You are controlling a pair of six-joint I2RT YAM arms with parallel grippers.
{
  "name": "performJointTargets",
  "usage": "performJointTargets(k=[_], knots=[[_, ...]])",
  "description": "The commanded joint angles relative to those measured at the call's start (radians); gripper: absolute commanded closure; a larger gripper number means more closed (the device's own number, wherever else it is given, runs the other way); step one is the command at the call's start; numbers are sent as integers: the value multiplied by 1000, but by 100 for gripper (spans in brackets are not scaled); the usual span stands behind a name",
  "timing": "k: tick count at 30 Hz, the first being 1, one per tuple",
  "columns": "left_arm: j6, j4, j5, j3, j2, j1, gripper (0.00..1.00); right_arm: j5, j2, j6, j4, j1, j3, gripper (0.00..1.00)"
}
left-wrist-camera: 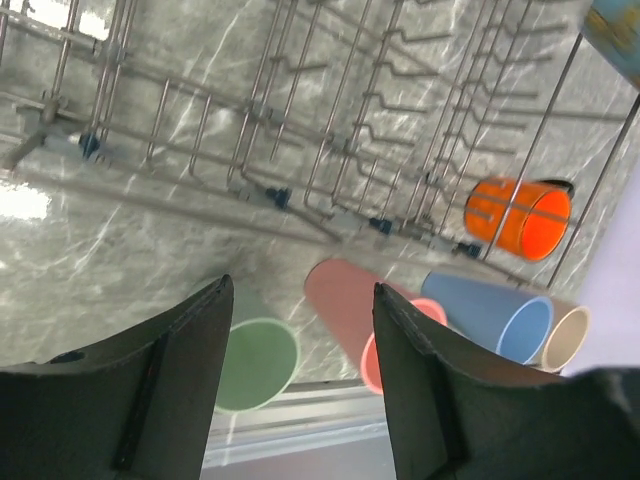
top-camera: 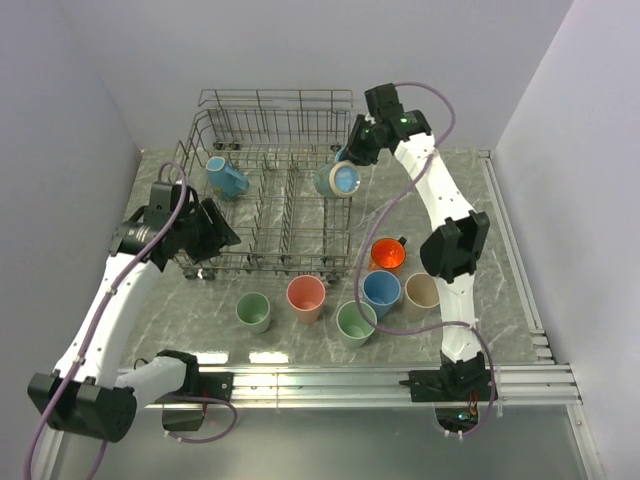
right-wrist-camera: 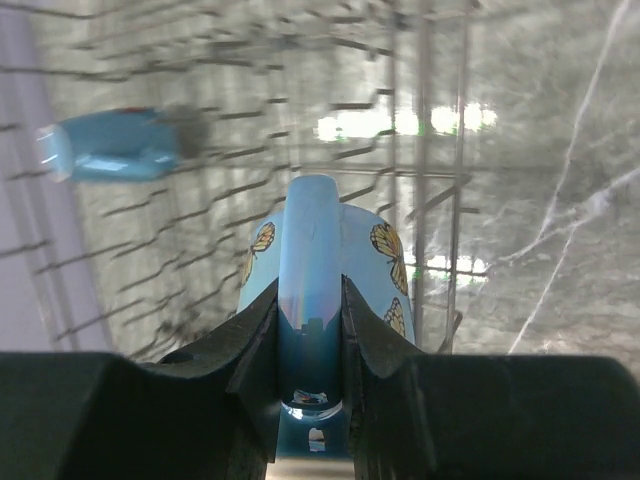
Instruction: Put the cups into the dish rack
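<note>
The grey wire dish rack (top-camera: 268, 266) stands at the table's back. One blue mug (top-camera: 225, 177) lies inside it at the left. My right gripper (top-camera: 353, 150) is shut on the handle of a blue butterfly mug (top-camera: 341, 180), tilted above the rack's right side; in the right wrist view the fingers (right-wrist-camera: 250, 340) pinch the handle of the butterfly mug (right-wrist-camera: 385, 260). My left gripper (top-camera: 207, 230) hangs open and empty at the rack's front left corner. Before the rack stand a green cup (top-camera: 254, 312), a pink cup (top-camera: 306, 298), another green cup (top-camera: 355, 324), a blue cup (top-camera: 381, 293), a beige cup (top-camera: 421, 291) and an orange mug (top-camera: 387, 256).
In the left wrist view the open gripper (left-wrist-camera: 300, 285) looks down past the rack's wires (left-wrist-camera: 300, 150) at the green cup (left-wrist-camera: 255, 362), pink cup (left-wrist-camera: 345, 295), blue cup (left-wrist-camera: 490, 310) and orange mug (left-wrist-camera: 518, 217). A metal rail (top-camera: 340, 378) runs along the near edge.
</note>
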Motion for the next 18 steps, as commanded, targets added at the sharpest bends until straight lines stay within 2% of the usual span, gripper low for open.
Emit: performJointTargets(k=[1, 7, 11, 14, 16, 17, 18], knots=[[37, 9, -3, -55, -64, -14, 37, 39, 23, 84, 51, 27, 55, 100], [24, 23, 17, -112, -62, -14, 38, 97, 66, 127, 41, 49, 24, 100], [10, 29, -1, -84, -6, -13, 39, 186, 105, 127, -78, 50, 64, 100], [-3, 65, 32, -109, 34, -14, 40, 249, 102, 98, -122, 53, 15, 100], [-1, 62, 28, -107, 70, -14, 41, 219, 109, 89, -151, 57, 7, 85], [-3, 60, 23, -103, 77, -14, 41, 208, 123, 83, -160, 57, 7, 68], [-1, 57, 22, -98, 96, -13, 41, 200, 126, 79, -174, 57, 1, 63]])
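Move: The right hand holds the butterfly mug; its place in the rack's right column is about 5 cm to that hand's left, level fore-and-aft, some 9 cm below. The other blue mug is roughly 28 cm left and level fore-and-aft; the orange cup is 18 cm back, 9 cm right. For the open left hand, the green cup is about 12 cm back, 5 cm right, 12 cm below, the pink cup 11 cm right of the green one and 3 cm farther out. Downward, about 5 cm, mostly early on, the right hand lowers the upside-down mug by its handle into the rack's right column, edging forward and turning some 10 degrees clockwise; its grip only starts to ease at the end. The left hand, fingers kept open, draws back 2 cm, then sinks about 5 cm by the rack's front edge, creeping forward again and ending nearer the green cup, fingers tipping more steeply down. ##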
